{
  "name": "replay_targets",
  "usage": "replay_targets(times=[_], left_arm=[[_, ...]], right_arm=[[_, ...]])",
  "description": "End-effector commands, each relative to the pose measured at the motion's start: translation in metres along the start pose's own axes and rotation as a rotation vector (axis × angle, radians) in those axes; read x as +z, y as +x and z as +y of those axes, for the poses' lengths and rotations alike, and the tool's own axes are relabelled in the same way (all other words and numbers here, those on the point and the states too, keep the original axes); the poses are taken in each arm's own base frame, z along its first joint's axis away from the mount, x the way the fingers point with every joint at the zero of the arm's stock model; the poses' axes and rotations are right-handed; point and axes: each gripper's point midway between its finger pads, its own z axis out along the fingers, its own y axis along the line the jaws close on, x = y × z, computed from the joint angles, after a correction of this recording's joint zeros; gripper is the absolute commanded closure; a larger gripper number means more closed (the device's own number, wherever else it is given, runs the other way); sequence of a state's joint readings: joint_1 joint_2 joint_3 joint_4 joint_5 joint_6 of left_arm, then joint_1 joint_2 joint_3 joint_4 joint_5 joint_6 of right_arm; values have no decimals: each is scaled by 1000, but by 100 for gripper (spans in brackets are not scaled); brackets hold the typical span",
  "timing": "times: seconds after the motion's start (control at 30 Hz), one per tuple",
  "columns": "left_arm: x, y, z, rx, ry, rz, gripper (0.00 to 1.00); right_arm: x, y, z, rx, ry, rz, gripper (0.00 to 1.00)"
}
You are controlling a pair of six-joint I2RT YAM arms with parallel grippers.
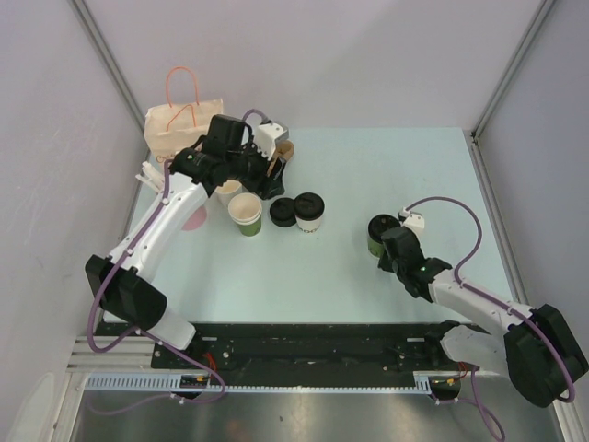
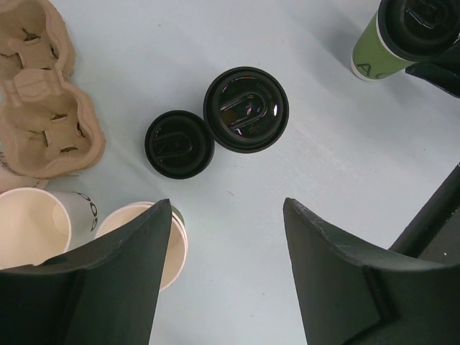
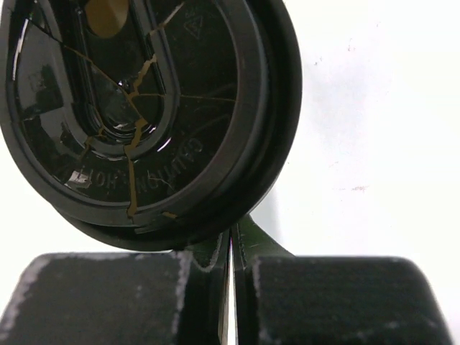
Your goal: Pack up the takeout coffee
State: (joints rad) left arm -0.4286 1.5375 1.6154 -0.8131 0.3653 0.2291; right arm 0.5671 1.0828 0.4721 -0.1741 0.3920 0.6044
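Observation:
The white-sided takeout coffee (image 1: 309,213) with its black lid (image 2: 246,109) stands mid-table, a loose black lid (image 2: 180,144) beside it. My left gripper (image 2: 228,215) hovers above and short of both, open with nothing between its fingers; in the top view it (image 1: 260,180) is over the cup cluster. The green-sided takeout coffee (image 1: 380,232) stands to the right, also in the left wrist view's corner (image 2: 399,37). My right gripper (image 3: 233,241) is shut and empty, its tips low by that cup's green side, below the black lid (image 3: 136,108).
A cardboard cup carrier (image 2: 43,108) lies at the back left beside a paper bag (image 1: 184,124). Two lidless cups, one white (image 2: 32,226) and one green-sided (image 1: 247,214), stand near the left gripper. A pink object (image 1: 193,219) shows under the left arm.

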Motion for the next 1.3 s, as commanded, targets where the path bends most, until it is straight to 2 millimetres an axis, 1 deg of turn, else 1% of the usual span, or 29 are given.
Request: replay_targets(times=[0.0, 0.07, 0.13, 0.23, 0.37, 0.4, 0.53, 0.57, 0.63, 0.7, 0.73, 0.77, 1.0, 1.17, 1.27], left_arm=[[1, -1, 1, 54, 20, -12, 31], [2, -1, 1, 55, 22, -11, 31], [4, 0, 2, 51, 19, -4, 32], [4, 0, 5, 52, 4, -2, 32], [0, -10, 9, 64, -19, -21, 32], [-1, -11, 11, 66, -28, -21, 32], [-1, -14, 13, 67, -34, -26, 32], [1, -12, 13, 64, -31, -19, 32], [1, -13, 13, 65, -36, -21, 32], [3, -12, 15, 65, -39, -14, 32], [3, -13, 16, 64, -43, -16, 32], [3, -14, 17, 65, -45, -17, 32], [6, -14, 18, 61, -45, -11, 32], [7, -15, 19, 63, -49, -10, 32], [7, -15, 20, 62, -50, -8, 32]], right_arm=[[0, -7, 3, -16, -20, -35, 100], [4, -4, 1, -20, -20, -25, 100], [9, -9, 1, -22, -23, -38, 100], [15, -15, -9, -21, 11, -54, 100], [20, -26, -17, -19, 20, -85, 100], [23, -33, -14, -10, 9, -109, 100], [32, -38, -16, -6, 2, -120, 100], [34, -40, -15, -1, -8, -123, 100], [41, -35, -17, -2, -2, -105, 100], [45, -38, -16, 7, -11, -112, 100], [49, -34, -16, 8, -17, -96, 100], [50, -38, -12, 21, -31, -110, 100], [65, -44, -17, 88, -39, -120, 100], [77, -46, -8, 76, -75, -105, 100], [88, -47, 4, 75, -99, -81, 100]])
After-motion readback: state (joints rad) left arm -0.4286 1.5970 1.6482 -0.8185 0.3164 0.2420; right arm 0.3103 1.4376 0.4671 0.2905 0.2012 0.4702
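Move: The green cup with its black lid stands just beyond my shut right fingertips, its middle about 6 cm ahead, 2 cm to the left and at roughly their height. The lidded white cup is about 16 cm ahead of my right hand and 20 cm to its left, and the black lid lies beside it, 27 cm left. From my left hand, the green cup is about level, some 28 cm to the right and 20 cm below. I go on pushing the green cup outwards with my shut right fingertips, reaching about 7 cm forward along the near right side of its body. On the way I ease 2 to 3 cm to the right and sink some 4 cm, so the tips end low by its base, fingers still shut. My left hand, open and empty, creeps only some 2 cm forward and down. ##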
